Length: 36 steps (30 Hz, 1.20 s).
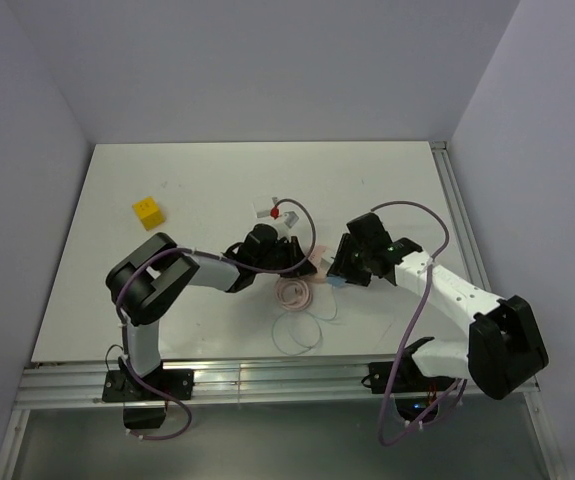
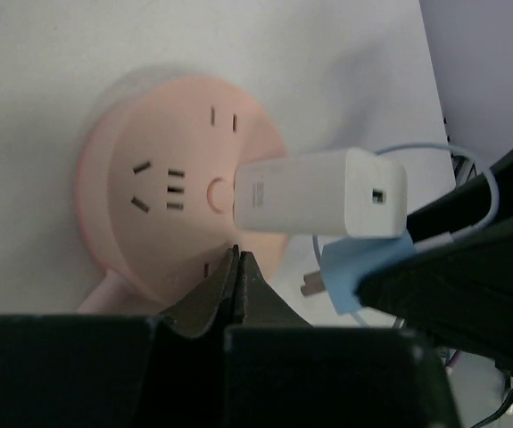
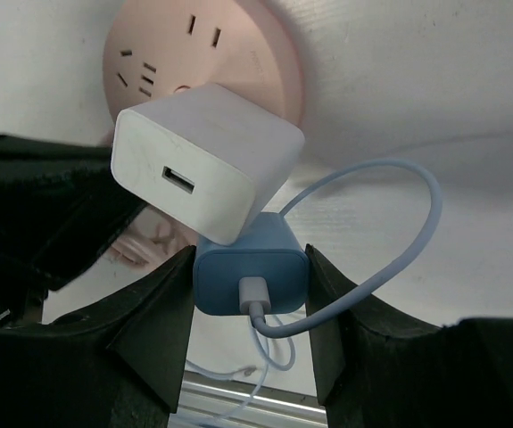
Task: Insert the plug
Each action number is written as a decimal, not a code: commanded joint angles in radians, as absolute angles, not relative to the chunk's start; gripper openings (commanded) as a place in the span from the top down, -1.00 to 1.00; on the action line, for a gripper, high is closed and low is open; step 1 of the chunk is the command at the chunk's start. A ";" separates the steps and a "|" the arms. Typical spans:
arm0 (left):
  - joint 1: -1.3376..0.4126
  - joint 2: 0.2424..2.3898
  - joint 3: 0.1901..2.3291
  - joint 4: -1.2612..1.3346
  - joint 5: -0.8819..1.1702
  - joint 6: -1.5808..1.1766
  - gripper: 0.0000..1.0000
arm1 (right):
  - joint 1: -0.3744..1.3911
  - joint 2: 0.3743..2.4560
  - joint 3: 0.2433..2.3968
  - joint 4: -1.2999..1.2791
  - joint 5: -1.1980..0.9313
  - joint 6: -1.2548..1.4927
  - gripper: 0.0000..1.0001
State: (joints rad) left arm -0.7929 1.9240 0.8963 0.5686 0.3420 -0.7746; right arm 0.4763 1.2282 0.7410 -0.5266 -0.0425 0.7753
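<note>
The plug (image 3: 252, 267) is a light-blue block with a white cable (image 3: 399, 223) looping from its back. My right gripper (image 3: 250, 272) is shut on it, one finger on each side. Its metal prongs (image 2: 312, 283) point toward the round pink socket (image 2: 162, 214) but hang just off its rim, under the white adapter (image 2: 318, 194) that sits in the socket. My left gripper (image 2: 238, 254) is shut on nothing, its tips over the socket's near rim. From above, the plug (image 1: 338, 283) and the right gripper (image 1: 339, 272) sit right of the socket (image 1: 309, 262).
A yellow cube (image 1: 147, 211) lies at the left of the table. A small white and red piece (image 1: 275, 211) is part of the left gripper. A pink coiled cord (image 1: 294, 292) and thin cable loops (image 1: 302, 330) lie near the front edge.
</note>
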 commanded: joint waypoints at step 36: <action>-0.896 1.807 0.730 0.514 0.084 -0.834 0.99 | 0.423 1.391 0.957 -0.452 0.009 0.611 1.00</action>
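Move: The right hand holds the blue plug; the round pink socket's middle lies some 5 cm ahead of it, 3 cm to its left and about 4 cm lower, with the white charger 3 cm ahead and 1 cm left. From the left hand's shut fingertips the socket is about 2 cm ahead, 1 cm right and 3 cm below, its cord root 3 cm ahead and 3 cm left, and the coiled cord 5 cm back and 5 cm left. With fingers still shut, the left hand comes off the socket's rear-left part, arcs up nearly 7 cm and left, then down to some 2 cm below its starting height beside the cord, swinging about 8 cm left before turning back right by 2 to 3 cm, the wrist rolling its left side up. The right hand keeps its grip on the blue plug and pushes about 5 cm forward towards the socket, rising slightly late on, with the plug close against the white charger throughout. ##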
